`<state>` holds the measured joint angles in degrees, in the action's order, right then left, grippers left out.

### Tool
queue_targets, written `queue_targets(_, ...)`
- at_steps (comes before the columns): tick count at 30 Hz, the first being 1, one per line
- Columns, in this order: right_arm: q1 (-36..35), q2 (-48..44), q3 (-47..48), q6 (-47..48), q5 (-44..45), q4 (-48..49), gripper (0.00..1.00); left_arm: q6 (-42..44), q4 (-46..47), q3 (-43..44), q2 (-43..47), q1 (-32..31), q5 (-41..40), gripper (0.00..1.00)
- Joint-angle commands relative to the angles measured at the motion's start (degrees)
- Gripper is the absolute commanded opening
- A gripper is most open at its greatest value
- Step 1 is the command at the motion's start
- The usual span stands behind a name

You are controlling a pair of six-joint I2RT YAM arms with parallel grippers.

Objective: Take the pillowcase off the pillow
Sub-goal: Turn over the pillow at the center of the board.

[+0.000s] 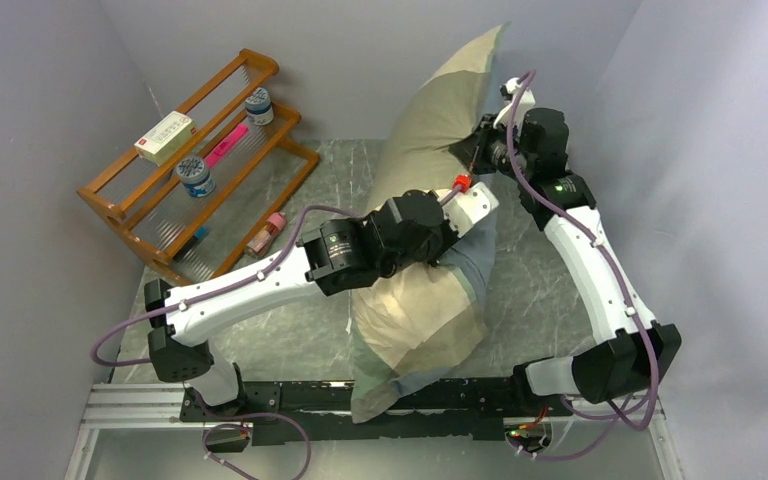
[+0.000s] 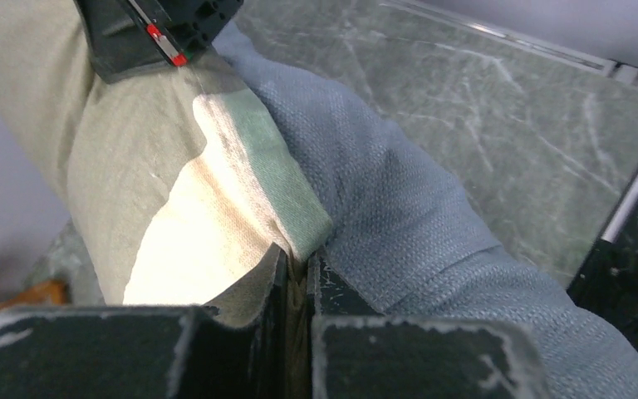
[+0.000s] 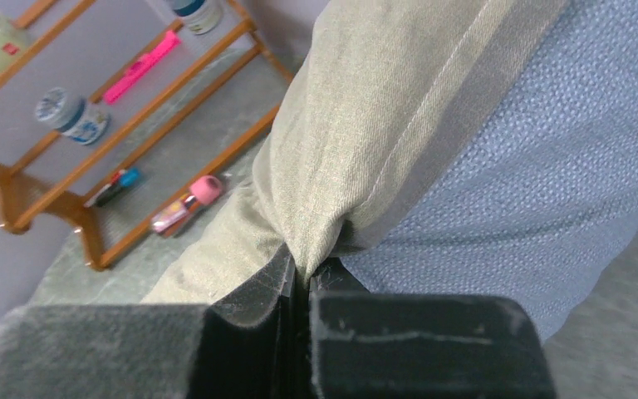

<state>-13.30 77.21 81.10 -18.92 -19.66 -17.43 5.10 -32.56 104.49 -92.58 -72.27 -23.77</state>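
The pillowcase [image 1: 422, 318], checked beige and olive on one face and blue-grey on the other, stands stuffed and bent from the table's near edge up to the back wall. The pillow is hidden inside it. My left gripper [image 1: 482, 212] is shut on a fold of the cover at its right edge, halfway up. In the left wrist view that gripper [image 2: 302, 263] pinches the green edge seam of the pillowcase [image 2: 415, 208]. My right gripper [image 1: 481, 146] is shut on the cover higher up. The right wrist view shows the gripper [image 3: 302, 275] clamping a bunched beige fold of the pillowcase [image 3: 399, 125].
A wooden rack [image 1: 110, 205] stands at the back left with a white box [image 1: 164, 137], two jars [image 1: 195, 174] and a pink item on it. A small pink-capped bottle [image 1: 265, 235] lies on the marble table [image 1: 290, 330] beside it. Grey walls close in both sides.
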Motion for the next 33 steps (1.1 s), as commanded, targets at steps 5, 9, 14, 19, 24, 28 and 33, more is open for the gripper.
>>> queue_targets(5,2.04,-4.25,10.87,7.25,4.52,7.77,0.00,-8.40,11.33,-8.32,4.80,7.26,24.46,0.05)
queue_targets(9,2.01,-1.16,12.15,6.89,-0.62,6.16,0.00,-15.13,18.82,-17.68,9.44,14.18,37.45,0.05)
queue_targets(14,0.01,3.91,11.28,6.23,-2.99,6.47,0.00,-15.40,17.98,-24.02,11.77,20.33,37.53,0.05)
queue_targets(19,-4.21,10.07,10.87,5.60,-5.25,8.05,0.16,-11.60,13.59,-24.67,11.48,24.07,32.42,0.05)
queue_targets(24,-4.11,11.80,10.19,1.90,-13.60,12.83,0.43,-8.25,9.69,-24.45,11.67,24.92,28.33,0.05)
queue_targets(28,-1.12,10.01,8.40,-1.30,-17.06,16.25,0.64,-6.34,8.54,-25.99,12.42,25.91,25.06,0.05)
queue_targets(33,6.82,6.89,0.76,-8.20,-19.93,22.75,0.77,-5.82,9.44,-28.34,14.01,26.91,24.83,0.05)
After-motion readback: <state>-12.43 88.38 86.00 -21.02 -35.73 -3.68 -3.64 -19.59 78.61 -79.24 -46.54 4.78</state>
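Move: Both hands still pinch the raised edge of the pillow. The board's centre, where the pillow is being turned, lies about 9 cm ahead of the left hand, 12 cm to its left and 35 cm below; from the right hand, 9 cm back and 19 cm left. From the left hand, the pillow's middle is 9 cm ahead, 3 cm left and 18 cm below, the pink-capped bottle roughly 14 cm ahead and 32 cm left, the shelf 24 cm ahead and 44 cm left. To the left go both hands after a brief dip rightward, carrying the pinched edge over the pillow: the left hand about 10 cm, also forward and down, tipping its fingers downward and keeping its grip. The right travels some 9 cm, sinking and reaching forward a little, then opens wide, lets go of the cloth, rises about 4 cm and begins back to the right. ##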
